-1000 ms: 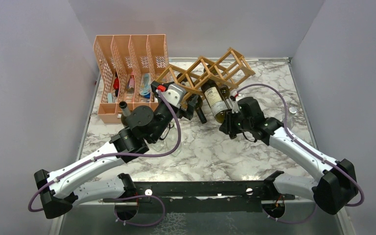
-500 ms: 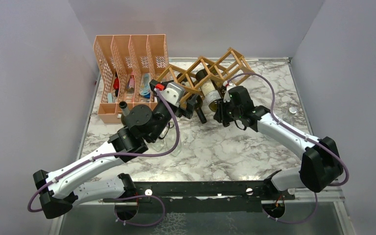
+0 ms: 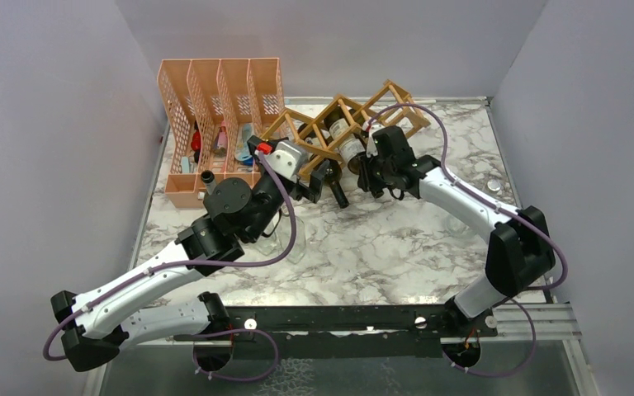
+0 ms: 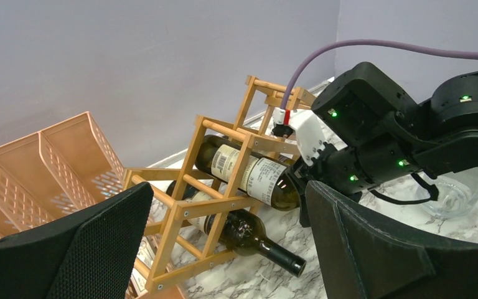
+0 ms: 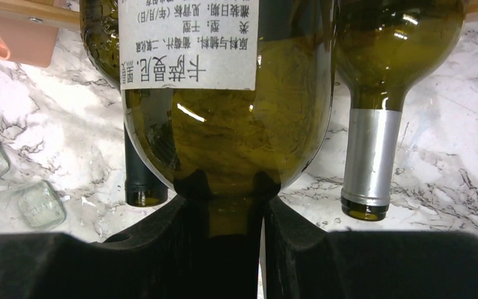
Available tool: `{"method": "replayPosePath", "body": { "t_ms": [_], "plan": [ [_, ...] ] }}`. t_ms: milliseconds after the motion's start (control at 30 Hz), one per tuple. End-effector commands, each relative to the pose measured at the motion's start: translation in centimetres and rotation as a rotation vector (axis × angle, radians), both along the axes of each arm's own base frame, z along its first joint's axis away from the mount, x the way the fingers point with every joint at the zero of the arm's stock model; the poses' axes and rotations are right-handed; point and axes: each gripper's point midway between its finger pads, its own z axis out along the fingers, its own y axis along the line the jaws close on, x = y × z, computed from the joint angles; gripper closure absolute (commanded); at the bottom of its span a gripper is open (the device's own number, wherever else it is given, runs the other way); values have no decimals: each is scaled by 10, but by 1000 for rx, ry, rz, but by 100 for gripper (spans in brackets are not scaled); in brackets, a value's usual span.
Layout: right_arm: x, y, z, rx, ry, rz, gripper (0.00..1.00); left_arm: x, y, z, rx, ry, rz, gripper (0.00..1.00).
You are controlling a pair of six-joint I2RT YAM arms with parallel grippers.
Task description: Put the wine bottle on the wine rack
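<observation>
The wine bottle [image 3: 348, 147] is green glass with a white label and lies tilted in an upper cell of the wooden wine rack [image 3: 343, 115]. Its neck end points toward me. My right gripper [image 3: 369, 169] is shut on that neck, just below the shoulder. In the right wrist view the wine bottle [image 5: 224, 124] fills the frame above the right gripper [image 5: 227, 187]. My left gripper [image 3: 318, 177] stands open just left of the rack's front, holding nothing. In the left wrist view the wine bottle [image 4: 249, 174] crosses the wine rack [image 4: 215, 208] beyond the left gripper [image 4: 227, 193].
A dark bottle [image 4: 255, 240] with a black cap lies in a lower cell, its neck sticking out. A silver-capped bottle [image 5: 364, 156] lies beside the held one. An orange file organiser [image 3: 215, 124] stands at back left. Clear glass jars [image 5: 34, 202] sit on the marble.
My right arm has reached forward and to the left, sliding the wine bottle deeper into the rack cell. The left arm has shifted only slightly, its gripper still open.
</observation>
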Motion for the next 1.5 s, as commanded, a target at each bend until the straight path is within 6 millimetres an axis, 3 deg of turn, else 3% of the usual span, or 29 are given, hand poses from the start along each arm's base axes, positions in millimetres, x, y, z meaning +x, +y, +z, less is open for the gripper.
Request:
{"method": "replayPosePath", "body": {
  "t_ms": [0, 267, 500, 867, 1033, 1233, 1333, 1467],
  "plan": [
    [26, 25, 43, 52, -136, 67, 79, -7, 5, 21, -52, -19, -18, 1],
    [46, 31, 45, 40, -165, 50, 75, -7, 5, 20, -50, -18, -19, 1],
    [62, 30, 43, 12, -207, 23, 62, -8, 7, 20, -49, -18, -16, 1],
    [77, 29, 39, 6, -268, -7, 54, -7, 7, 20, -38, -22, -14, 1],
    [72, 28, 43, 8, -260, -7, 48, -7, 7, 18, -34, -19, -15, 1],
    [57, 20, 67, 40, -272, -21, 37, -8, 7, 20, -35, -23, -18, 1],
    [48, 11, 86, 55, -308, -37, 30, -8, 7, 22, -35, -29, -18, 1],
    [29, 1, 116, 107, -376, -36, 28, -10, 9, 25, -43, -35, -24, 1]
  ]
}}
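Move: The wine bottle is held by its neck in the right hand, body already partly in the rack's upper middle cell, whose middle is roughly 12 cm ahead of that hand, 6 cm left and 2 cm higher. Lying lower, the left racked bottle is about 4 cm ahead and 11 cm left, the silver-necked bottle 8 cm ahead and 1 cm right, both some 7 cm down. From the left hand the cell is about 20 cm ahead, 10 cm right, 24 cm below. The wine bottle is slid deeper through the upper middle cell by the right hand, which pushes forward about 6 cm with a slight drift left. Its fingers loosen partway and open wide off the neck as the wrist tips up some 10 degrees and the hand rises a little; then it lifts about 5 cm more while backing roughly 2 cm, clear of the bottle. ##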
